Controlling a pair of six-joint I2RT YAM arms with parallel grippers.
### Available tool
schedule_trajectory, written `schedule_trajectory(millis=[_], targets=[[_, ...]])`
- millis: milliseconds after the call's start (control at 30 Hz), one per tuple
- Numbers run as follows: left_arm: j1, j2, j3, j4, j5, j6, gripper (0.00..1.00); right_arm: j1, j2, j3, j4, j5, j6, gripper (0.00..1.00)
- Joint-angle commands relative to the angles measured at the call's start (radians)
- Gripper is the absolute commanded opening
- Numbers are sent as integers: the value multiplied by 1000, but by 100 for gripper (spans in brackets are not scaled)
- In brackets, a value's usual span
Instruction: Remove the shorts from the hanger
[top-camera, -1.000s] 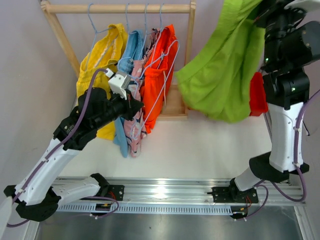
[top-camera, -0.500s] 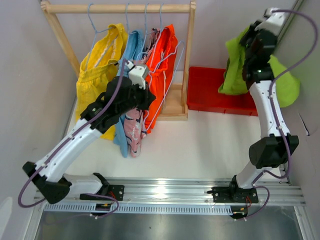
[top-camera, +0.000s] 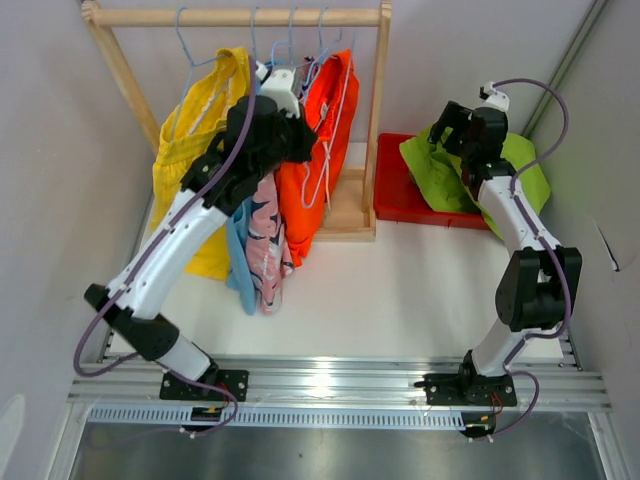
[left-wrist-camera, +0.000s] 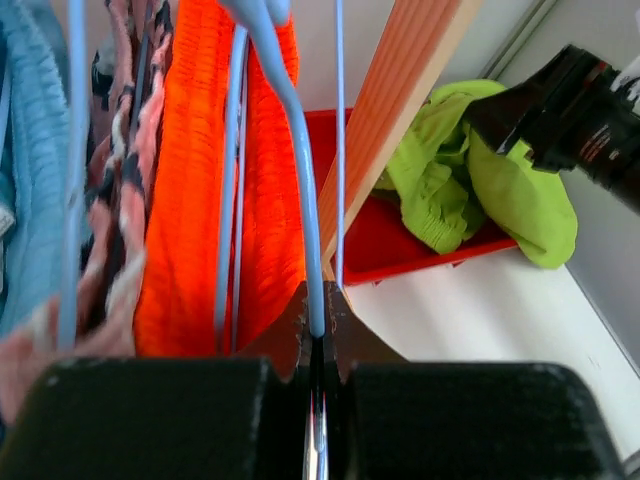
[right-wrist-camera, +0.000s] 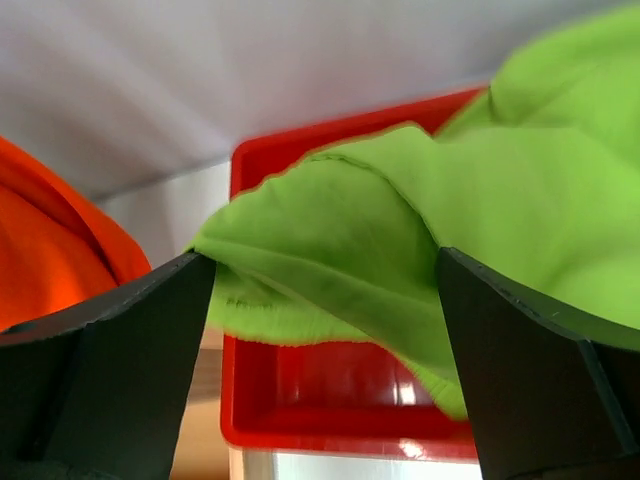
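Yellow shorts (top-camera: 195, 130), light blue shorts (top-camera: 240, 255), pink patterned shorts (top-camera: 266, 245) and orange shorts (top-camera: 320, 150) hang on light blue wire hangers on the wooden rack (top-camera: 200, 16). My left gripper (top-camera: 300, 135) is up among the hangers. In the left wrist view it (left-wrist-camera: 318, 300) is shut on a bare light blue hanger wire (left-wrist-camera: 290, 110) beside the orange shorts (left-wrist-camera: 190, 200). The lime green shorts (top-camera: 445, 175) lie draped over the red bin (top-camera: 395, 195). My right gripper (top-camera: 445, 118) is open just above them; in the right wrist view (right-wrist-camera: 325, 258) the green cloth (right-wrist-camera: 480, 200) lies between the spread fingers.
The rack's right wooden post (top-camera: 378, 110) stands between the hangers and the red bin, whose front wall shows in the right wrist view (right-wrist-camera: 320, 420). Walls close in at left, back and right. A metal rail (top-camera: 320, 385) runs along the near edge.
My right arm swung down and brought the lime green shorts from high in the air onto the red bin. My left arm rose from the shorts' lower part to the hangers' upper wires.
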Motion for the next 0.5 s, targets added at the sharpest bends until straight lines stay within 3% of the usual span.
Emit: schedule_trajectory(millis=[0,200,467], targets=[[4,145,253,-82,-26,45,0,22,-3,-36,-79,25,89,98],[4,374,586,-161,12,67,0,59,-231,-393,33,31,151,98],[-5,489,669,-43,130,53,0,80,-466,-680,72,11,185,97]])
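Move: The rail's free stretch, where the empty hanger in my left fingers is headed, lies roughly 14 cm ahead, 7 cm right and 14 cm above that hand. The orange shorts hang about 10 cm straight ahead of it and 8 cm lower; the rack's right post is 14 cm ahead and 13 cm right. From my right hand, the freed green shorts are about 3 cm ahead, 6 cm right and 17 cm below, the red bin's middle 5 cm ahead, 4 cm right. With my right fingers already wide open, I draw that hand back about 14 cm and down about 12 cm, away from the green shorts and out to the near side of the red bin, tipping the fingers some 15 degrees further down. My left hand keeps its pinch on the empty hanger and carries it forward and right towards the free end of the rail, rising a little, then sinking back. ##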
